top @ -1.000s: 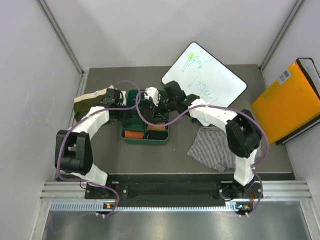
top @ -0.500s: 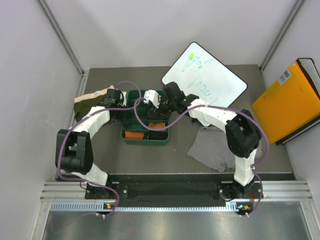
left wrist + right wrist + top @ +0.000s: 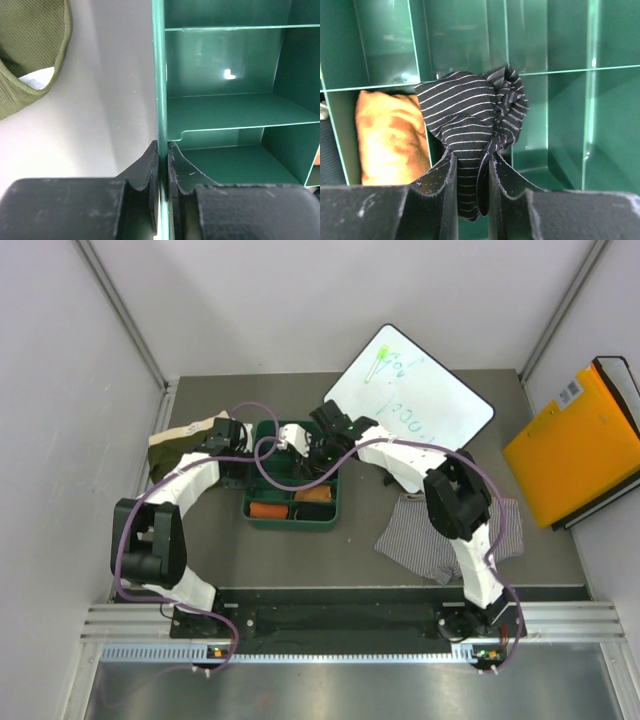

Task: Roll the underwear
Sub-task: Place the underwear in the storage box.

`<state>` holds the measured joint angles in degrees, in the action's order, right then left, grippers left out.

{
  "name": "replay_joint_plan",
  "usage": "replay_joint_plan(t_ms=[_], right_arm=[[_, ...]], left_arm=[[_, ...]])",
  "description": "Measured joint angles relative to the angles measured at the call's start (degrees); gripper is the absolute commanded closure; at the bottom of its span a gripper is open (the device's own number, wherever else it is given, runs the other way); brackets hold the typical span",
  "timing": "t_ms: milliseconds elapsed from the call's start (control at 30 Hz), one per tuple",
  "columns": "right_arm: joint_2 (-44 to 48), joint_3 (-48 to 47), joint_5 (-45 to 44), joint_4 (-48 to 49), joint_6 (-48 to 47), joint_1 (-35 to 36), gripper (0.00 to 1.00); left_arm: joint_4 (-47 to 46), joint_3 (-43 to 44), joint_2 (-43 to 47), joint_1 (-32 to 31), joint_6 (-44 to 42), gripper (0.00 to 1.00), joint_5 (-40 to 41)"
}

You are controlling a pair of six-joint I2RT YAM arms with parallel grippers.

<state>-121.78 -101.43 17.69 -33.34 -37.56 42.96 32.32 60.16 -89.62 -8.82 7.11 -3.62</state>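
Observation:
My right gripper (image 3: 470, 157) is shut on a rolled pair of black underwear with thin white stripes (image 3: 470, 110) and holds it over the compartments of the green divided tray (image 3: 560, 105). In the top view this gripper (image 3: 305, 450) is over the tray's far half. My left gripper (image 3: 162, 147) is shut on the tray's left wall (image 3: 160, 75); in the top view it (image 3: 245, 466) is at the tray's left side (image 3: 290, 526). Olive green underwear (image 3: 180, 445) lies left of the tray and shows in the left wrist view (image 3: 30, 45). Grey-white striped underwear (image 3: 440, 530) lies flat at the right.
An orange rolled cloth (image 3: 390, 135) fills a tray compartment left of the black roll; an orange roll and a black one also show in the tray's near row (image 3: 268, 509). A whiteboard (image 3: 410, 390) lies behind the tray on the right. An orange folder (image 3: 575, 445) leans at the far right.
My right gripper has moved a little to the left over the tray with the black roll, and its elbow has swung inward. The left arm has not moved.

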Motion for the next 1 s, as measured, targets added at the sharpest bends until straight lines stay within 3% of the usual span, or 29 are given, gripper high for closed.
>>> replay_joint_plan(t_ms=[500,633,933,1000], right_arm=[[-5.8,-3.7,0.1,-3.2,-1.1,0.0,1.0],[-5.7,-3.3,0.3,-2.3,0.8,-0.4,0.74],[-1.2,2.7,4.3,3.5,6.7,-2.7,0.43],[0.8,4.1,5.5,4.3,7.5,-3.1,0.41]], left_arm=[[0.6,0.0,0.0,0.0,0.3,1.0,0.0],[0.7,0.0,0.0,0.1,0.6,1.0,0.0],[1.1,0.0,0.0,0.1,1.2,1.0,0.0],[1.2,0.1,0.0,0.1,1.4,1.0,0.0]])
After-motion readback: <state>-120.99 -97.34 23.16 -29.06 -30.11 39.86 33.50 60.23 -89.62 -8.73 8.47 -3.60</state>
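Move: The striped underwear is already in the right hand's grip, directly over its box compartment, whose middle is about 4 cm below, with no real offset forward or sideways. The light orange roll fills the compartment about 4 cm back from it, the black roll about 8 cm back, and the rust roll is some 8 cm back and 9 cm left of the right hand. From the left hand, which is on the left rim, the compartment lies about 14 cm right, 2 cm forward and 3 cm down. The striped underwear is lowered by the right hand about 3.5 cm straight down into the compartment just forward of the light orange roll and held there briefly; then the fingers spread and let go, and the hand lifts about 2.5 cm, drifting a little right with a slight wrist tilt. The left hand keeps its pinch on the box's left rim. ##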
